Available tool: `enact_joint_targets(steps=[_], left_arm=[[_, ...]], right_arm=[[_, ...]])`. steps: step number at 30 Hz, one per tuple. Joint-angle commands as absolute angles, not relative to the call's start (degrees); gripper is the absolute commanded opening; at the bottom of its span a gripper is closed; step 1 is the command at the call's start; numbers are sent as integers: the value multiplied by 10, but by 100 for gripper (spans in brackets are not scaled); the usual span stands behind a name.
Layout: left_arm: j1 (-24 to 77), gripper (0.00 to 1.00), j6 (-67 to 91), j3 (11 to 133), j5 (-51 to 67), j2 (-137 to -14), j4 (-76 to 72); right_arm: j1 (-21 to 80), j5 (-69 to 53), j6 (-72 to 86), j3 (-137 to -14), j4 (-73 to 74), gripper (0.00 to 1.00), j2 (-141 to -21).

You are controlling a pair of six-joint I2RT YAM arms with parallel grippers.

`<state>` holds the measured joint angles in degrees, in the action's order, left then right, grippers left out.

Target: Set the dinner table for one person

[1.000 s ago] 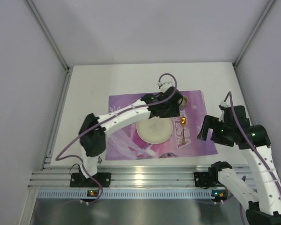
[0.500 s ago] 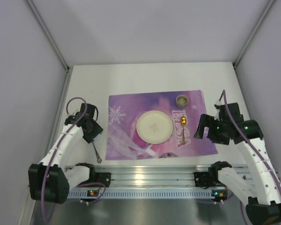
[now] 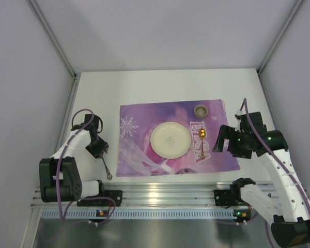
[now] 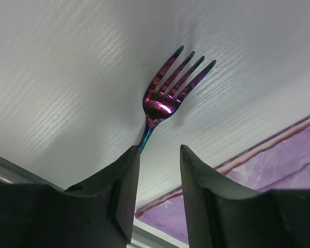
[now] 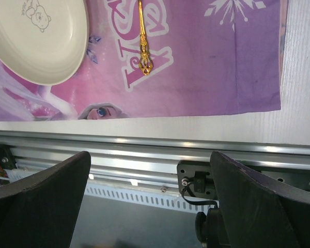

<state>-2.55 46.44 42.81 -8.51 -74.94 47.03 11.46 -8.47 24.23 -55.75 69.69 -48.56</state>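
The white dinner table (image 3: 144, 85) carries a purple placemat (image 3: 144, 116). On the mat are a cream plate (image 3: 170, 139), a gold spoon (image 3: 202, 142) to its right and a small cup (image 3: 200, 110) behind the spoon. An iridescent fork (image 3: 105, 168) lies on the bare table left of the mat. My left gripper (image 3: 101, 153) is low over its neck. In the left wrist view my left gripper (image 4: 159, 155) is open, and the fork (image 4: 165, 93) runs behind the left finger (image 4: 125, 181) with nothing between the jaws. My right gripper (image 3: 220, 146) is wide open and empty over the mat's right edge.
An aluminium rail (image 3: 160, 194) runs along the near table edge and also shows in the right wrist view (image 5: 144, 150). Grey walls close the table at the back and both sides. The plate (image 5: 39, 41) and spoon (image 5: 142, 36) lie ahead of my right gripper (image 5: 150, 160).
My left arm swung from the cup at the mat's back to the fork on the left, then folded back. The right gripper shifted slightly. The fork has not moved.
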Motion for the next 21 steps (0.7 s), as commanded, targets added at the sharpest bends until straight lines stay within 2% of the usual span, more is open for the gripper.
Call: enact_joint_targets(steps=[1,8,14,15,18,19,21], left_arm=[[-28,42,452,411,-113,-754,425],[-29,37,447,387,-158,-782,383],[-29,34,451,368,-151,-818,346],[-29,30,452,369,-149,-823,338],[-29,27,455,366,-146,-841,322],[-29,19,455,366,-147,-852,311],[-29,12,453,375,-149,-868,309]], right_arm=[[117,-80,245,-554,672,100,-485],[117,-71,243,-561,672,100,-500],[117,-62,241,-556,671,100,-510],[117,-61,242,-555,671,100,-513],[117,-59,240,-557,671,100,-521],[117,-56,240,-560,671,100,-523],[116,-54,240,-562,671,100,-526]])
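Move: The fork lies right under the left hand. Its middle is about 3 cm back and 3 cm below, and its neck is about 1 cm to the hand's left, with the tines pointing ahead and the handle running back. The plate sits some 32 cm to the hand's right and 6 cm ahead, the spoon about 47 cm right and 5 cm ahead. From the idle right hand the fork is roughly 56 cm left, 2 cm ahead and 16 cm below. Down about 2.5 cm onto the fork, the left hand drifts a good centimetre to its left in the first half, then hardly sinks further and edges slightly forward. The half-open fingers close across the fork and pinch it just behind the tines, while the wrist keeps pointing down with almost no turn. ##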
